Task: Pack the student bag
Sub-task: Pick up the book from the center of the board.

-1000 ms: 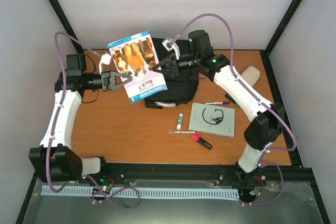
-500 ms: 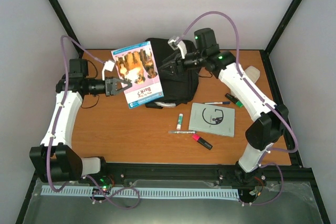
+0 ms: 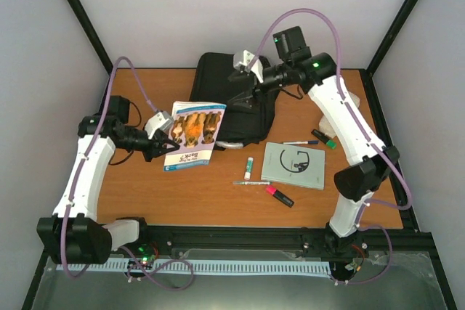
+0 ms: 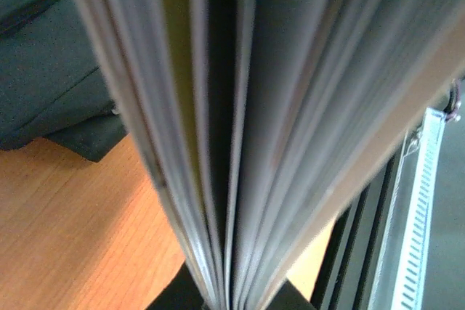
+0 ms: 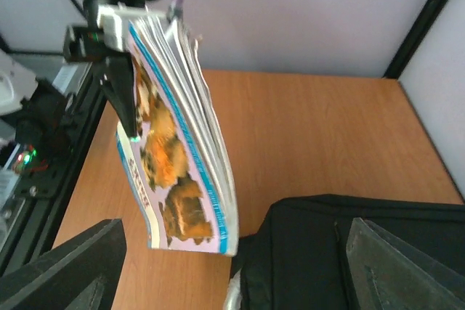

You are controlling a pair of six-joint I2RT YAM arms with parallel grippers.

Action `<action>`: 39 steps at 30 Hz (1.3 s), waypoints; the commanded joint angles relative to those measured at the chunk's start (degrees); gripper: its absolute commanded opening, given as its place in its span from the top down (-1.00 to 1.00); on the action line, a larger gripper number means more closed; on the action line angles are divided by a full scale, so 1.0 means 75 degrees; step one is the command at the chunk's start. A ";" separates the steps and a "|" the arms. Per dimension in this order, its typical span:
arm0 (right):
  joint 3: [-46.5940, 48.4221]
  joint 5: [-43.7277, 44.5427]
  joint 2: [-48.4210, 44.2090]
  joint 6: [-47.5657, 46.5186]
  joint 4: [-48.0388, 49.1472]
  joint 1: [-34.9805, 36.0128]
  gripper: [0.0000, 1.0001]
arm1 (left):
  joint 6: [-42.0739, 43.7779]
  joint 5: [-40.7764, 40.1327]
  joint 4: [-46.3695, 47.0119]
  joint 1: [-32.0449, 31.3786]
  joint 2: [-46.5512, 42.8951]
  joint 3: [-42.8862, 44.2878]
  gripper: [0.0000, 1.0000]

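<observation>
The student bag (image 3: 231, 103) is a black backpack lying at the back middle of the table. A book with dog photos on its cover (image 3: 195, 134) hangs tilted over the table left of the bag, and my left gripper (image 3: 167, 146) is shut on its left edge. In the left wrist view the book's fanned pages (image 4: 247, 128) fill the picture, with the bag (image 4: 43, 70) at upper left. My right gripper (image 3: 243, 96) hovers open over the bag's middle, holding nothing. The right wrist view shows the book (image 5: 182, 172) left of the bag (image 5: 349, 252).
A grey notebook (image 3: 294, 165) lies right of centre. Around it are a blue pen (image 3: 299, 142), a white glue stick (image 3: 248, 168), a silver pen (image 3: 251, 182), a pink highlighter (image 3: 279, 196) and a green marker (image 3: 325, 138). The black frame rail (image 3: 254, 236) runs along the near edge.
My right gripper let go of the book, opened and drew back over the bag. My left gripper closed on the book and carried it down and toward the near side.
</observation>
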 commanded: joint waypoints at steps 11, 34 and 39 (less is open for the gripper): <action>0.1165 -0.0247 0.1305 -0.1677 -0.1975 0.1318 -0.70 | 0.0852 -0.0607 0.0648 -0.0515 -0.0277 0.0322 0.98; 0.1180 0.0018 0.1159 -0.0699 -0.1120 0.1674 0.94 | 0.0048 -0.0354 0.1090 -0.0550 -0.0165 0.0388 0.16; 0.0993 -0.0211 0.0848 -0.0636 -0.1100 0.1532 0.94 | -0.0295 0.0517 0.1213 -0.0548 -0.0141 0.0353 0.29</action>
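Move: The book hangs in the air in the left hand's shut fingers, its middle about 7 cm to the right of that hand, 3 cm ahead and a little above. From the open right hand its middle lies some 12 cm to the left, 6 cm back and 12 cm below. Far beneath the right hand, roughly 35 cm down, the bag's middle is about 14 cm ahead; the glue stick lies 8 cm back and 5 cm right, the grey notebook 8 cm back and 20 cm right. The right fingers pinch the book's upper edge and take it over from the left hand: the open right hand goes about 8 cm left, 5 cm down and 5 cm back, turning some 15 degrees counter-clockwise, and shuts. The left hand keeps hold almost in place, easing about 1 cm back, then 2 to 3 cm forward while tilting roughly 10 degrees, and opens its fingers once the right ones are shut. ##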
